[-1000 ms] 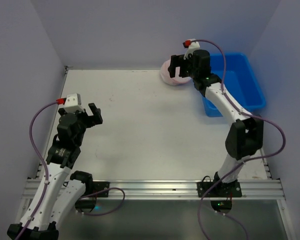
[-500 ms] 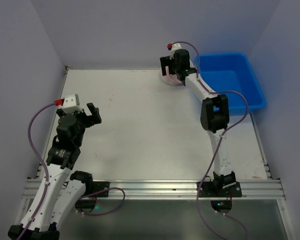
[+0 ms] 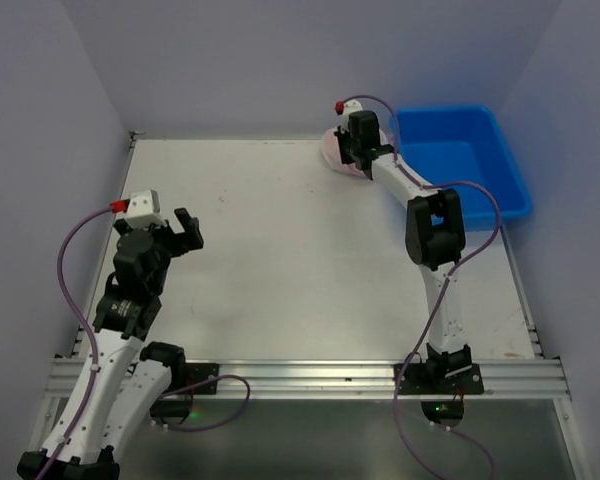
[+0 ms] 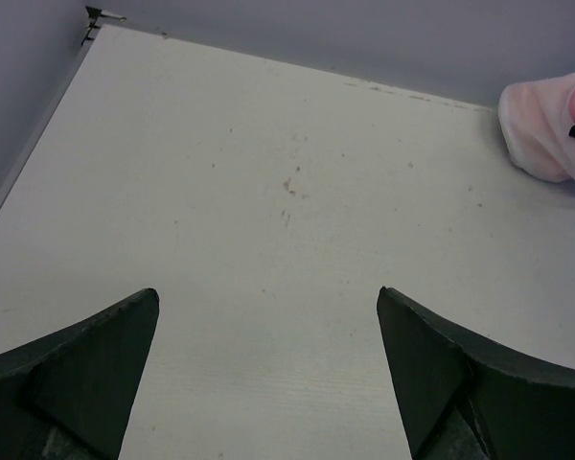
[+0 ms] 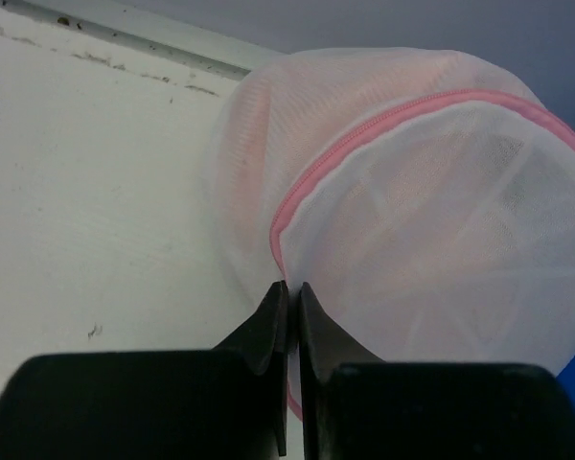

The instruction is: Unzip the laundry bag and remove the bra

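The laundry bag, a white mesh dome with a pink zipper trim, lies at the table's far edge, beside the blue bin. My right gripper is shut, its fingertips pinching the bag's rim at the pink trim. From above, the right gripper covers most of the laundry bag. A pale pink tint, the bra, shows faintly through the mesh. My left gripper hovers open over bare table at the near left, far from the laundry bag. The left gripper holds nothing.
A blue plastic bin stands at the far right, touching the bag's side. Purple walls close in the table at the back and both sides. A metal rail runs along the near edge.
My right arm has lowered to the bag, and its jaws have gone from open to shut on the rim. The left arm has not moved.
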Controlling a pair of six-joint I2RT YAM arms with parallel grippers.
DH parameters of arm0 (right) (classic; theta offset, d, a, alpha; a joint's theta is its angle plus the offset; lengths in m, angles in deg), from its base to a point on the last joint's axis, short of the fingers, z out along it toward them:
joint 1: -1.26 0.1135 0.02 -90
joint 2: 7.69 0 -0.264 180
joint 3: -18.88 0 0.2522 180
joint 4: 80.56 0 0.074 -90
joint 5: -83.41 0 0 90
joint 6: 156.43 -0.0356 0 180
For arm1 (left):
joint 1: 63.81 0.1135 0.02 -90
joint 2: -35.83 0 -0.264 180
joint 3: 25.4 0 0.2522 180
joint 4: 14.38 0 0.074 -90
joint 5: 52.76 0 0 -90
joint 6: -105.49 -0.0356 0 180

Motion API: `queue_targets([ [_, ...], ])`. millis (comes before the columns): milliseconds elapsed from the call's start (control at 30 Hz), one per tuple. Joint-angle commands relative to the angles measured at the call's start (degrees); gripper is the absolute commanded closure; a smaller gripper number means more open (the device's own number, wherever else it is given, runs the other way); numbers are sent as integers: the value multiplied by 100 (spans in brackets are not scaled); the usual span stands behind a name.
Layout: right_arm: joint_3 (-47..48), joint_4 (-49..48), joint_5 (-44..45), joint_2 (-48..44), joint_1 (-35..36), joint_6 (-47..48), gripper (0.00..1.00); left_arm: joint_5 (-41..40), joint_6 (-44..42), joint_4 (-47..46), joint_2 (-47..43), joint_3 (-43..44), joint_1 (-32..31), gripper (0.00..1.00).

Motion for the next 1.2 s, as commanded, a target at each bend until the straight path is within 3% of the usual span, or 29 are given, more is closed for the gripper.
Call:
queue_targets([
  [0,-780,-343,-230,-1261,256,103,100,166,-45,-271,-66,-34,54,0],
  [200,-2898,-641,7,-2880,905,157,100,579,96,-271,-49,-16,54,0],
  [333,-4364,-581,236,-4056,1539,-877,100,1229,332,148,302,133,54,0],
  [433,-5086,-537,754,-4437,2311,-1834,100,1720,578,510,688,239,46,0],
  [667,-5212,-27,1344,-4403,4358,-2673,98,2733,1203,660,628,-60,45,0],
  [733,-5151,192,1213,-4420,4571,-2892,85,2821,1378,774,515,-130,45,0],
  [767,-5133,254,881,-4446,4729,-2920,67,2838,1422,818,488,-182,45,0],
  [833,-5098,421,712,-4674,4836,-2955,55,2926,1536,932,435,-235,45,0],
  [867,-5132,457,580,-4788,4836,-2973,40,2944,1572,942,391,-253,45,0],
  [933,-5177,631,632,-5147,4749,-2877,24,2997,1651,977,347,-315,45,0],
  [1067,-5264,967,562,-5728,4249,-2482,12,3128,1774,995,356,-350,45,0],
  [1167,-5510,905,-245,-6011,3127,-2279,12,3321,1845,977,356,-332,37,2],
])
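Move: The right hand already pinches the laundry bag by its zipped near edge; the bag's middle lies some 5 cm ahead, 4 cm right and 3 cm below. The open table spot it is bound for is about 39 cm back and 20 cm left, 3 cm lower. The blue bin sits about 35 cm right and 4 cm back, 5 cm lower. From the left hand the bag is roughly 40 cm ahead, 43 cm right, 15 cm below. Keeping its pinch on the bag's zipped edge, the right hand brings it back about 40 cm and 20 cm left, arcing up about 6 cm and down again while turning some 25 degrees counter-clockwise. It then opens, lets go, and backs off upward, rightward and slightly forward. The empty left hand stays open, moving right about 9 cm and down 7 towards the bag's new spot, tipping down. ##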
